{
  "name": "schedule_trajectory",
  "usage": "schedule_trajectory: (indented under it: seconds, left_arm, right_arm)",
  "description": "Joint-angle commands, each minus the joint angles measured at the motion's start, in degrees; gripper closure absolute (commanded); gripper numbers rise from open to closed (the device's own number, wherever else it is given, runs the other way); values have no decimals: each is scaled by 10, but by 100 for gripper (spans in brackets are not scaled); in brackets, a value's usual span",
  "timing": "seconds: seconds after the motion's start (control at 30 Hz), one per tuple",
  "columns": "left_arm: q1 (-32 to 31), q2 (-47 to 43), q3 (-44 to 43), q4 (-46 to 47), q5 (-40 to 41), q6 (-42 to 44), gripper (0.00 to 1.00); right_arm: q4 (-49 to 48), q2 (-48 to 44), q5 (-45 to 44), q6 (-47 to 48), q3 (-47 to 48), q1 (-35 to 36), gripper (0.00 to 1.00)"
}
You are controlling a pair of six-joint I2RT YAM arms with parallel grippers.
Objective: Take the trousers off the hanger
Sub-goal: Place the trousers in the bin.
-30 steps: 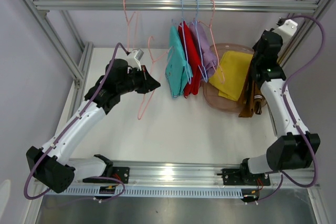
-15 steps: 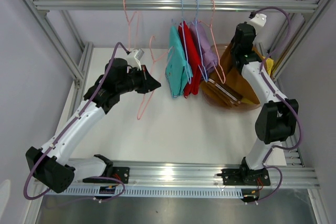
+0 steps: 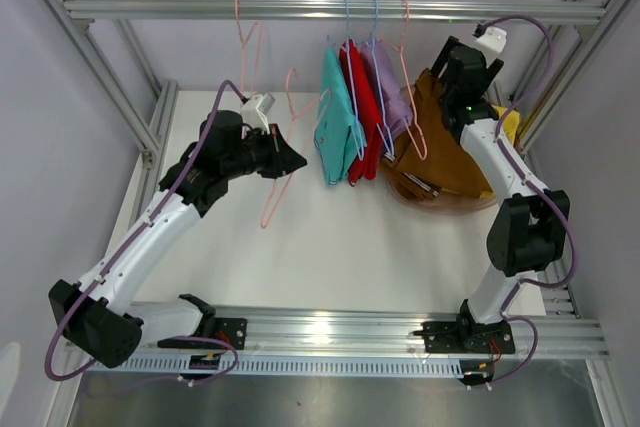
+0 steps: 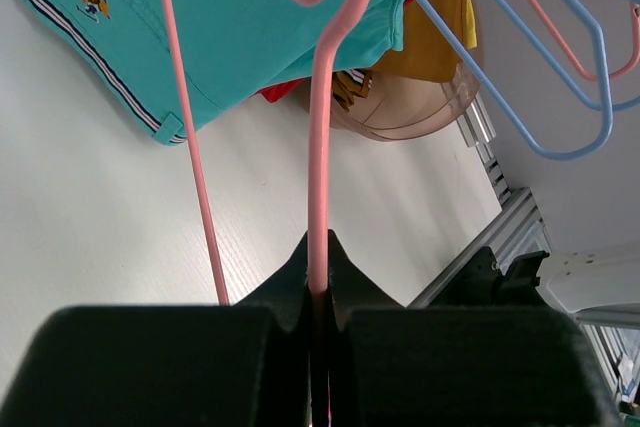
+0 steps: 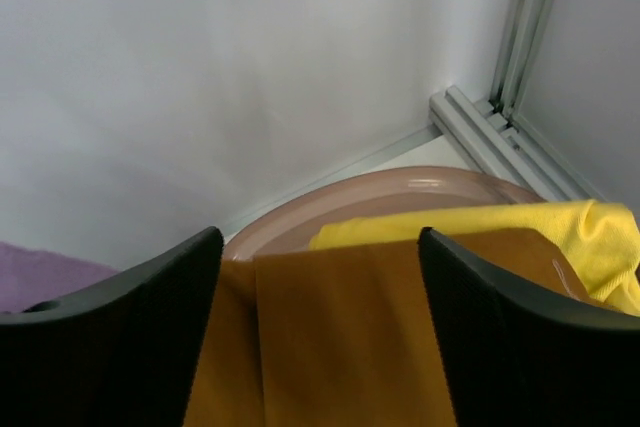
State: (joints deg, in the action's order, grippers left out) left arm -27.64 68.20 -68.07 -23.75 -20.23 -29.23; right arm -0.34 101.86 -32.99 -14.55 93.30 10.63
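Teal trousers (image 3: 338,127), red trousers (image 3: 365,119) and lavender trousers (image 3: 396,99) hang on hangers from the top rail. Brown trousers (image 3: 442,145) lie draped in the pinkish tub (image 3: 400,187) over the yellow trousers (image 3: 508,123). My right gripper (image 3: 458,65) hovers open above the tub's back. In the right wrist view the brown trousers (image 5: 330,347) lie loose under the spread right gripper (image 5: 320,247), with the yellow trousers (image 5: 450,222) behind. My left gripper (image 3: 290,159) is shut on a bare pink hanger (image 3: 283,117); the left wrist view shows the left gripper (image 4: 318,247) pinching the hanger's wire (image 4: 320,147).
A second bare pink hanger (image 3: 248,42) hangs on the rail (image 3: 200,10) at the left. Blue and pink hangers (image 4: 560,67) carry the hung trousers. Frame posts stand at both back corners, and the back wall is close behind the tub (image 5: 400,187).
The right arm swung from the table's right side to above the tub with the brown trousers, then opened and let them drop over the yellow ones. The left arm stayed still.
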Motion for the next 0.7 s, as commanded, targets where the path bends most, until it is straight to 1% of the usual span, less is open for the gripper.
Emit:
schedule_trajectory:
  seconds: [0.0,0.03,0.07,0.1,0.13,0.17,0.2,0.27,0.3,0.37,0.4,0.43,0.5,0.53,0.57,0.63,0.67]
  left_arm:
    - [-6,-14,-28,12,-17,17,100]
    - [-6,-16,-27,12,-17,16,100]
    - [-6,-17,-27,12,-16,16,100]
    - [-6,-17,-28,13,-17,16,99]
    - [-6,-16,-25,13,-19,15,100]
    - [-5,-16,-27,14,-20,15,100]
    - [-6,-16,-28,13,-21,15,99]
    - [-5,-16,-27,14,-23,15,100]
    - [-6,-16,-28,14,-23,15,100]
    - [-6,-18,-27,15,-23,14,99]
    - [-5,-18,-27,15,-22,15,100]
    - [-6,-18,-28,15,-22,15,100]
    - [-6,-17,-27,14,-23,15,100]
    - [-6,-18,-28,14,-23,14,100]
    - [-6,-17,-28,13,-23,15,100]
    - [-6,-18,-29,13,-23,16,99]
    - [-5,-18,-28,13,-24,16,99]
  right_arm:
    - [-36,-78,18,6,-28,-3,19]
    - [-42,-90,26,0,-48,-3,23]
    - [-60,-101,25,-1,-86,-2,38]
    - [-67,-120,26,-6,-105,1,48]
    - [-75,-127,29,-16,-122,1,65]
    - [-77,-133,35,-22,-150,2,72]
    - [-77,-136,38,-30,-161,3,77]
    - [-79,-132,53,-50,-185,4,83]
    - [-81,-121,56,-56,-210,7,83]
    - [-95,-101,69,-71,-233,13,87]
    - [-98,-87,75,-74,-246,15,87]
    - [-92,-50,82,-78,-247,15,87]
    - [-64,-5,103,-91,-229,12,87]
    - [-38,22,117,-101,-188,10,86]
    - [32,70,133,-110,-165,5,86]
    - [89,104,156,-129,-122,1,85]
    - [93,115,161,-131,-121,1,85]
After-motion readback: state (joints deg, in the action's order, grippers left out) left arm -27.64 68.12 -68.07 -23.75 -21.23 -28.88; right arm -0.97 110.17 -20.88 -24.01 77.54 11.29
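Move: The right gripper is open and empty above the far side of the bin. The middle of the brown trousers lies about 22 cm below it, 8 cm back and 4 cm left, the bin's centre roughly 28 cm below and 11 cm back. The yellow trousers peek out 12 cm right, 4 cm back; the purple trousers hang some 20 cm left, 6 cm back. From the left gripper, the brown trousers lie 18 cm ahead, 43 cm right. Draw the right gripper back about 5 cm, closing its wide-open fingers until nearly shut, then plunge roughly 20 cm towards the brown trousers in the bin, easing forward and left on the way. Tip the fingers down some 20 degrees as you go, bringing their tips close over the cloth, ready to push down. ##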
